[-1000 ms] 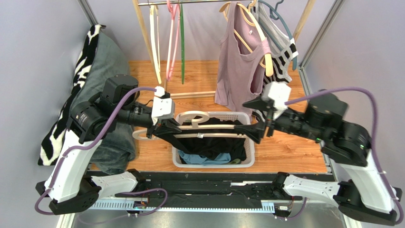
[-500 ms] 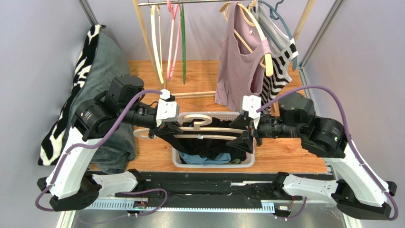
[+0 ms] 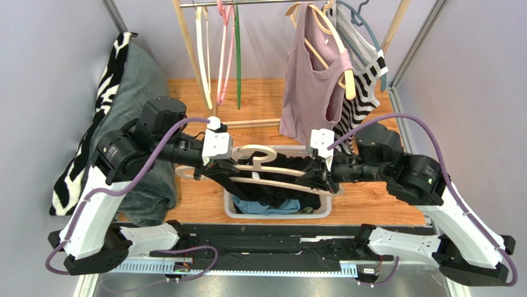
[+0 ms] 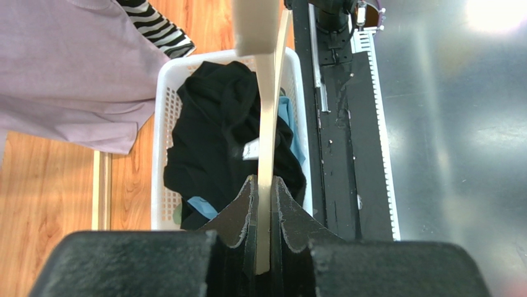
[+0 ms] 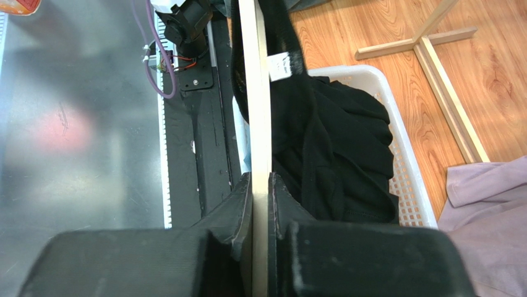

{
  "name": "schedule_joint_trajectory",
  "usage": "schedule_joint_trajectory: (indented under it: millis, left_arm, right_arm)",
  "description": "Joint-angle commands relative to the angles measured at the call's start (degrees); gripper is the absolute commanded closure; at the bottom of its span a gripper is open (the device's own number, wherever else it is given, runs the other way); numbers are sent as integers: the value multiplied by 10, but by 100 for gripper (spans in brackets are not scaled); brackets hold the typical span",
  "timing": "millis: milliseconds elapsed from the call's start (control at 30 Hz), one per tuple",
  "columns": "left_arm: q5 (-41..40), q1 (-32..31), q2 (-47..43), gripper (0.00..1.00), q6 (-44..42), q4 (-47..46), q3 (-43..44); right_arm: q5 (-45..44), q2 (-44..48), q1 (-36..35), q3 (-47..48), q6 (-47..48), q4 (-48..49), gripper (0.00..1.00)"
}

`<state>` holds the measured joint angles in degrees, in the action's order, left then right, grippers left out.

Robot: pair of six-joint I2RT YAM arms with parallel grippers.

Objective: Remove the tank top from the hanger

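A cream wooden hanger [image 3: 272, 169] is held level over the white basket [image 3: 278, 215]. The black tank top [image 3: 275, 190] drapes from it down into the basket. My left gripper [image 3: 213, 168] is shut on the hanger's left end; in the left wrist view the hanger [image 4: 267, 124] runs straight out from between the jaws [image 4: 263, 180]. My right gripper [image 3: 321, 178] is shut on the right end, with the hanger [image 5: 255, 93] pinched between its jaws [image 5: 260, 177]. A black strap with a white label [image 5: 279, 65] lies against the hanger there, and the tank top [image 5: 337, 148] fills the basket [image 5: 405, 167].
On the rail at the back hang a mauve top [image 3: 309, 86], a striped garment [image 3: 365, 68] and bare hangers [image 3: 219, 55]. A heap of grey and zebra-print cloth [image 3: 127, 93] lies at the left. Blue fabric [image 3: 260, 207] sits under the black top.
My right gripper has moved left onto the hanger's right end and shut on it. The left gripper has kept its grip and shifted slightly right.
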<state>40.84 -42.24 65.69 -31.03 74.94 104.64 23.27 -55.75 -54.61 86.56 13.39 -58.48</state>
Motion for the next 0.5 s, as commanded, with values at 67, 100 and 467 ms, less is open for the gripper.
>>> schedule_joint_trajectory:
  millis: [67,100,467]
  left_arm:
    - [-10,0,-13,100,-2,-28,-1]
    - [-23,0,-14,68,11,-36,-1]
    - [-142,17,-41,3,82,-114,70]
  right_arm:
    - [-26,18,2,26,-17,16,100]
    - [-28,19,1,26,-18,16,100]
    - [-162,88,2,-6,-5,55,100]
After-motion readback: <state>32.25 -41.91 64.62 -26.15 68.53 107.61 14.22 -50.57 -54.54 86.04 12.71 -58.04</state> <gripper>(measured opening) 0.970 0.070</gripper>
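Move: The black tank top still hangs on the left arm of the wooden hanger, its strap loop roughly 4 cm to the left of the left hand's pinch, 1 cm back and 3 cm below. From that hand the hanger's hook is some 6 cm right and 3 cm ahead, the basket 14 cm right, 2 cm ahead and 25 cm down. From the right hand, also gripping the hanger, the strap loop lies about 23 cm left, 1 cm ahead and 1 cm below. The wooden hanger's left arm is let go: the left fingers open wide around it, then that hand rises and goes forward, about 3 cm each, turning some 10 degrees counter-clockwise. The right hand keeps its pinch and draws the hanger about 3 cm to the right, slightly up and forward as well, turning a little clockwise. ##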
